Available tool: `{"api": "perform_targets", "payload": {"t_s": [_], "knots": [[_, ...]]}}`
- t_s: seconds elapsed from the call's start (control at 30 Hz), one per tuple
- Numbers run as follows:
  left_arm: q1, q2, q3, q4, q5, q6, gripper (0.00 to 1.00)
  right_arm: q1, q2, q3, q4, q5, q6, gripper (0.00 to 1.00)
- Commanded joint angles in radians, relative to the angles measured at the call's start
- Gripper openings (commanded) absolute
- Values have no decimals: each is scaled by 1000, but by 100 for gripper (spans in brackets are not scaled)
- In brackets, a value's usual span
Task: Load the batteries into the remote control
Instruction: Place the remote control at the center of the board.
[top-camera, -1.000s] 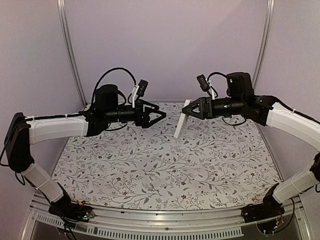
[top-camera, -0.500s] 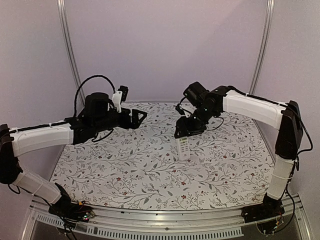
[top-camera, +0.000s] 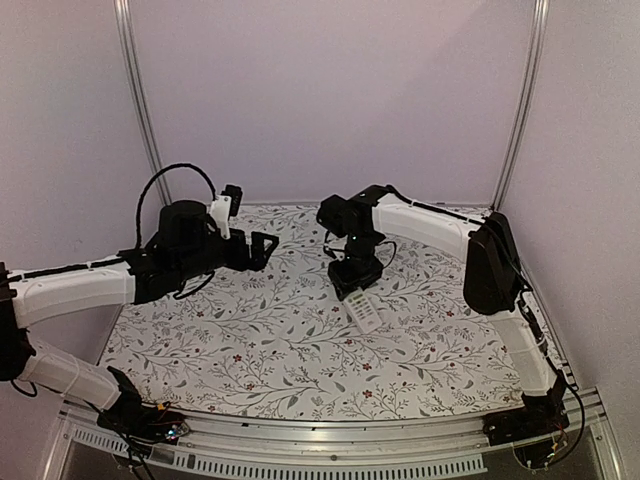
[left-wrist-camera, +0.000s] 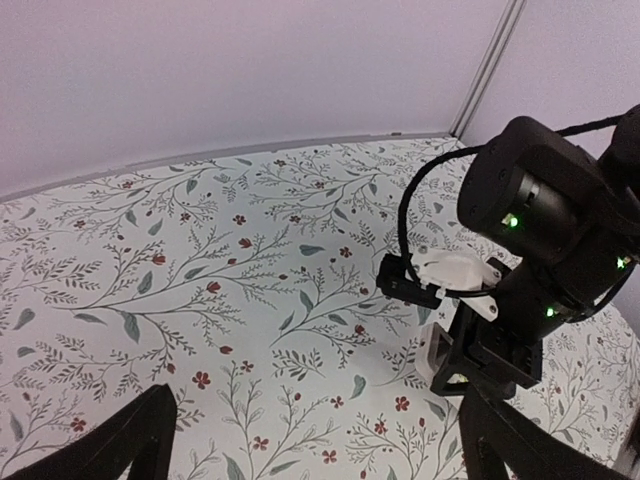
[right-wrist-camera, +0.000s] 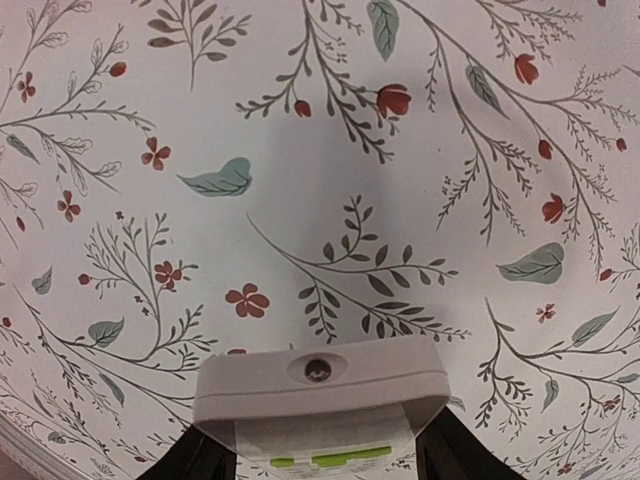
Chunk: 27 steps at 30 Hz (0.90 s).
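The remote control (top-camera: 365, 313) is a slim white bar, button side up, slanting down toward the table mat. My right gripper (top-camera: 356, 288) is shut on its upper part. In the right wrist view the remote control's (right-wrist-camera: 320, 385) far end, with its small round emitter, sticks out between my dark fingers (right-wrist-camera: 190, 462) just above the mat. My left gripper (top-camera: 264, 245) hovers open and empty to the left of it. The left wrist view shows its fingertips (left-wrist-camera: 120, 448) wide apart and the remote control (left-wrist-camera: 438, 357) as a white edge in the right gripper (left-wrist-camera: 495, 345). The batteries are out of view.
The table mat (top-camera: 250, 350) has a floral pattern and fills the workspace. Pale walls and metal frame posts (top-camera: 140, 110) close in the back and sides. My right arm (top-camera: 440, 225) reaches across the back of the table.
My right arm swung left and down, bringing the remote from hanging upright at the back to slanting low over the mat's middle. My left gripper drew back left, still open.
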Motion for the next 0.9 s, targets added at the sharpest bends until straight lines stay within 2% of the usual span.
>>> {"api": "perform_targets", "payload": {"t_s": [0.0,0.3,0.53,0.7,0.87], "knots": [[8,-43,-30,-22,-61,17,100,6,98,67,-84,45,-9,34],[11,-53,-50,1,-65,26,99,5,151,83,-23,22,33,45],[12,-40,-43,-4,-47,22,100,0,110,58,24,-86,28,97],[12,-36,-40,5,-21,19,100,-58,-48,-149,195,-152,22,99],[13,-5,-19,-20,-5,5,99,-115,-255,-400,327,-44,0,99]]}}
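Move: Below and a little behind the right hand, which grips the remote control by its screen end with the tail hanging lower, the bare middle of the board waits: the remote's resting spot is about 6 cm back, 3 cm to the right and some 4 cm down. Nothing else stands near it. From the left hand, open and idle, that spot lies roughly 23 cm to the right, 6 cm back and 20 cm below. Lowering the screen end of the held remote control about 4 cm towards the board, the right hand brings it down almost straight and pauses there. Its fingers then spread from their grip to wide open, letting go of the remote, and the hand starts to lift about 1 cm while shifting some 2 cm to the right. ##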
